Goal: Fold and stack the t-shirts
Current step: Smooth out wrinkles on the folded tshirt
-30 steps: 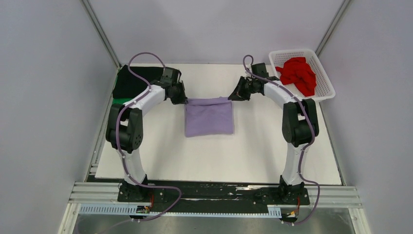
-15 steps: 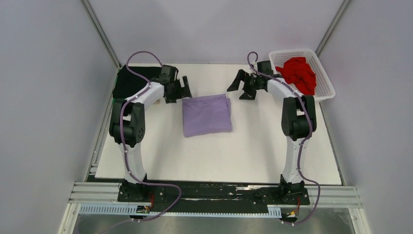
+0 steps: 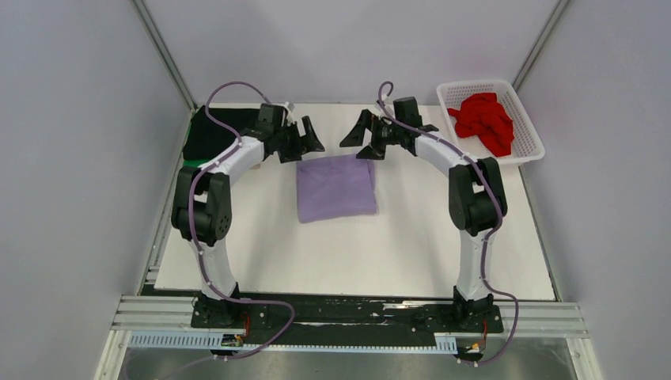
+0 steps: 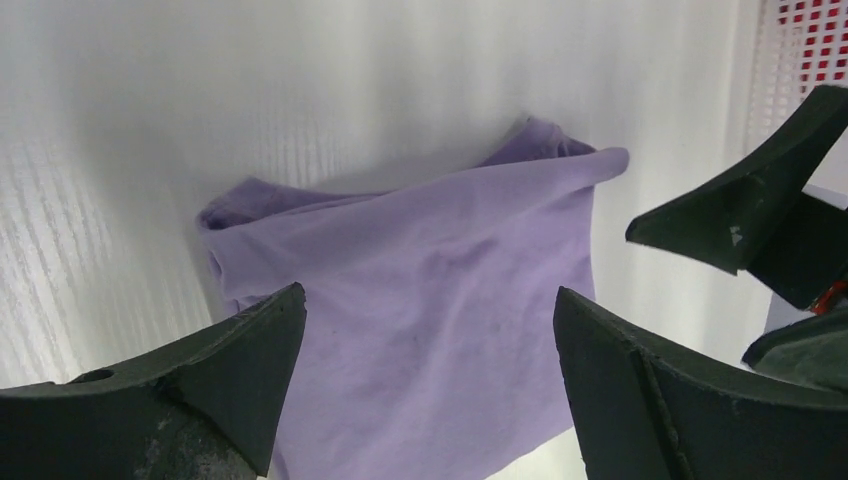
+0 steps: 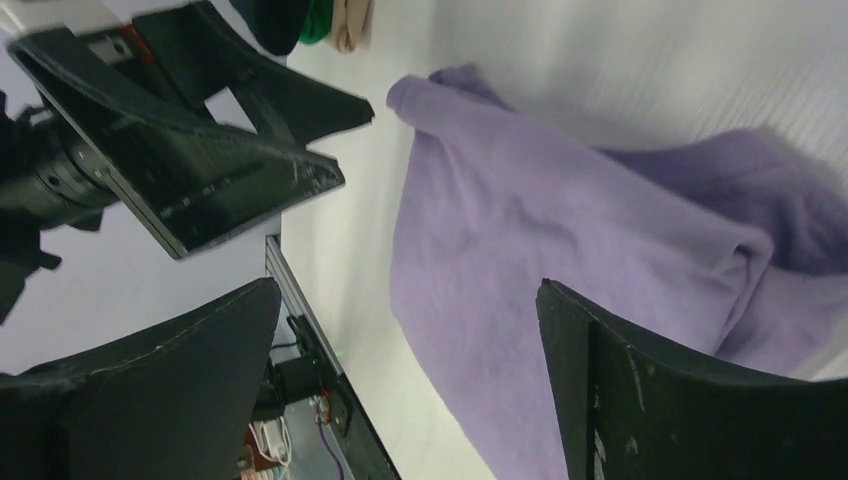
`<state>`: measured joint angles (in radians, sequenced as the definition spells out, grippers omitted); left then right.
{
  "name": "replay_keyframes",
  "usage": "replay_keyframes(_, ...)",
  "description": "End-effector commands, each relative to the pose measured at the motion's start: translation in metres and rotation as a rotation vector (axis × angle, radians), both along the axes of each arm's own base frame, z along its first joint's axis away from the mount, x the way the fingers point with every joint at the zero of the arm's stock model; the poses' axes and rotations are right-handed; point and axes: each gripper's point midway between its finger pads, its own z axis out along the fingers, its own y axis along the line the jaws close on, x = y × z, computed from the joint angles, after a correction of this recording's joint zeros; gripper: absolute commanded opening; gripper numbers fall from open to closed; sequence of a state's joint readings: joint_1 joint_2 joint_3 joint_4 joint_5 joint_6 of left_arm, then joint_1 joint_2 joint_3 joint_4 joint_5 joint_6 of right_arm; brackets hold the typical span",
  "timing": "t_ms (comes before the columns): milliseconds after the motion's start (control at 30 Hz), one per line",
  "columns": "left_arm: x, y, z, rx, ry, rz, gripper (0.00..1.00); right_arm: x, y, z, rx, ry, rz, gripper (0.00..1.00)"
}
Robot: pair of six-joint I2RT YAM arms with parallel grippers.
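The lavender t-shirt (image 3: 336, 188) lies folded in a rough square on the white table (image 3: 427, 253), its far edge slightly rumpled (image 4: 420, 250) (image 5: 560, 230). My left gripper (image 3: 308, 137) (image 4: 428, 300) hovers open just above the shirt's far-left corner, holding nothing. My right gripper (image 3: 358, 141) (image 5: 408, 290) hovers open above the far-right corner, also without cloth. The two grippers face each other a short way apart. A red t-shirt (image 3: 484, 120) lies crumpled in the basket. The black t-shirt (image 3: 207, 134) lies at the far left, with a strip of green cloth (image 5: 318, 22) beside it.
The white latticed basket (image 3: 528, 146) stands at the table's far right corner. Grey walls close in the back and both sides. My arms' bases sit on the black rail (image 3: 348, 313) at the near edge.
Both grippers let go of the lavender t-shirt's far corners and opened. They then rose and moved toward the back and toward each other. The shirt settled flat.
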<state>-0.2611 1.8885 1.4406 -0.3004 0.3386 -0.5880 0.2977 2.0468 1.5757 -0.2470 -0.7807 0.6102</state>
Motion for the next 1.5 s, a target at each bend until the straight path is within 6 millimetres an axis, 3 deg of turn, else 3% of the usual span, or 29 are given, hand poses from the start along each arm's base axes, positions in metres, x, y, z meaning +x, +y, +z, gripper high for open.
replay_keyframes(0,0.012,-0.011,-0.011,-0.045,0.024,-0.001,1.00,0.049,-0.004,-0.016,0.037,0.036,-0.124,1.00)
replay_keyframes(233,0.036,-0.022,-0.046,-0.069,0.076,0.009,1.00,0.093,-0.043,-0.088,-0.027,0.167,-0.329,1.00)
replay_keyframes(267,0.037,-0.022,-0.059,-0.063,0.103,0.013,1.00,0.092,-0.047,-0.097,-0.030,0.190,-0.341,1.00)
replay_keyframes(300,0.042,-0.023,-0.059,-0.060,0.100,0.014,1.00,0.090,-0.050,-0.103,-0.028,0.210,-0.343,1.00)
replay_keyframes(333,0.040,-0.022,-0.074,-0.045,0.136,0.017,1.00,0.088,-0.052,-0.109,-0.035,0.224,-0.346,1.00)
replay_keyframes(367,0.044,-0.021,-0.076,-0.039,0.138,0.024,1.00,0.085,-0.054,-0.116,-0.044,0.237,-0.349,1.00)
replay_keyframes(400,0.042,-0.020,-0.090,-0.027,0.171,0.028,1.00,0.081,-0.054,-0.121,-0.050,0.247,-0.345,1.00)
replay_keyframes(533,0.031,-0.018,-0.111,-0.013,0.236,0.028,1.00,0.069,-0.057,-0.133,-0.073,0.266,-0.338,1.00)
replay_keyframes(633,0.024,-0.017,-0.103,-0.020,0.235,0.014,1.00,0.070,-0.060,-0.122,-0.082,0.230,-0.330,1.00)
replay_keyframes(733,0.035,-0.007,-0.063,0.039,0.134,0.035,1.00,0.079,-0.065,-0.087,-0.112,0.133,-0.329,1.00)
replay_keyframes(800,0.041,0.000,-0.032,0.066,0.071,0.050,1.00,0.082,-0.068,-0.049,-0.118,0.048,-0.328,1.00)
replay_keyframes(833,0.040,0.001,-0.023,0.072,0.057,0.052,1.00,0.079,-0.069,-0.034,-0.122,0.016,-0.328,1.00)
replay_keyframes(900,0.037,0.004,0.017,0.069,-0.023,0.048,1.00,0.067,-0.069,-0.009,-0.125,-0.030,-0.325,1.00)
replay_keyframes(1033,0.006,-0.008,0.046,0.015,-0.058,-0.024,1.00,0.016,-0.045,0.015,-0.066,-0.036,-0.227,1.00)
replay_keyframes(1067,-0.008,-0.012,0.039,-0.009,-0.030,-0.056,1.00,0.000,-0.034,0.016,-0.034,-0.019,-0.189,1.00)
replay_keyframes(1100,-0.015,-0.019,0.050,-0.041,-0.058,-0.076,1.00,-0.016,-0.024,0.019,0.004,0.000,-0.151,1.00)
replay_keyframes(1133,-0.030,-0.025,0.040,-0.067,-0.023,-0.109,1.00,-0.029,-0.014,0.021,0.037,0.019,-0.122,1.00)
replay_keyframes(1167,-0.037,-0.034,0.051,-0.099,-0.055,-0.131,1.00,-0.042,-0.004,0.020,0.066,0.033,-0.090,1.00)
replay_keyframes(1200,-0.052,-0.039,0.038,-0.120,-0.018,-0.159,1.00,-0.052,0.004,0.020,0.087,0.047,-0.071,1.00)
replay_keyframes(1233,-0.059,-0.049,0.045,-0.147,-0.042,-0.185,1.00,-0.060,0.009,0.017,0.097,0.063,-0.061,1.00)
replay_keyframes(1333,-0.091,-0.070,0.023,-0.188,0.008,-0.264,1.00,-0.066,0.011,-0.003,0.102,0.117,-0.094,1.00)
replay_keyframes(1467,-0.126,-0.097,-0.010,-0.260,0.081,-0.376,1.00,-0.081,-0.002,-0.058,0.033,0.256,-0.166,1.00)
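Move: The folded purple t-shirt lies under both open hands: its middle is about 8 cm back, 5 cm right and 8 cm below the left hand, and some 5 cm back, 1 cm left and 10 cm below the right. The black t-shirt stack stands about 22 cm left and 7 cm ahead of the left hand; the white basket is roughly 35 cm right and 13 cm ahead of the right hand. Both wide-open hands dip to the purple t-shirt's far edge, the left about 7 cm down and 5 forward, the right some 9 down and 8 forward while turning clockwise, and pause low there. They then lift and arc back over the shirt towards its middle, drawing level with it and sinking again at the end, the left also going right and turning clockwise. ##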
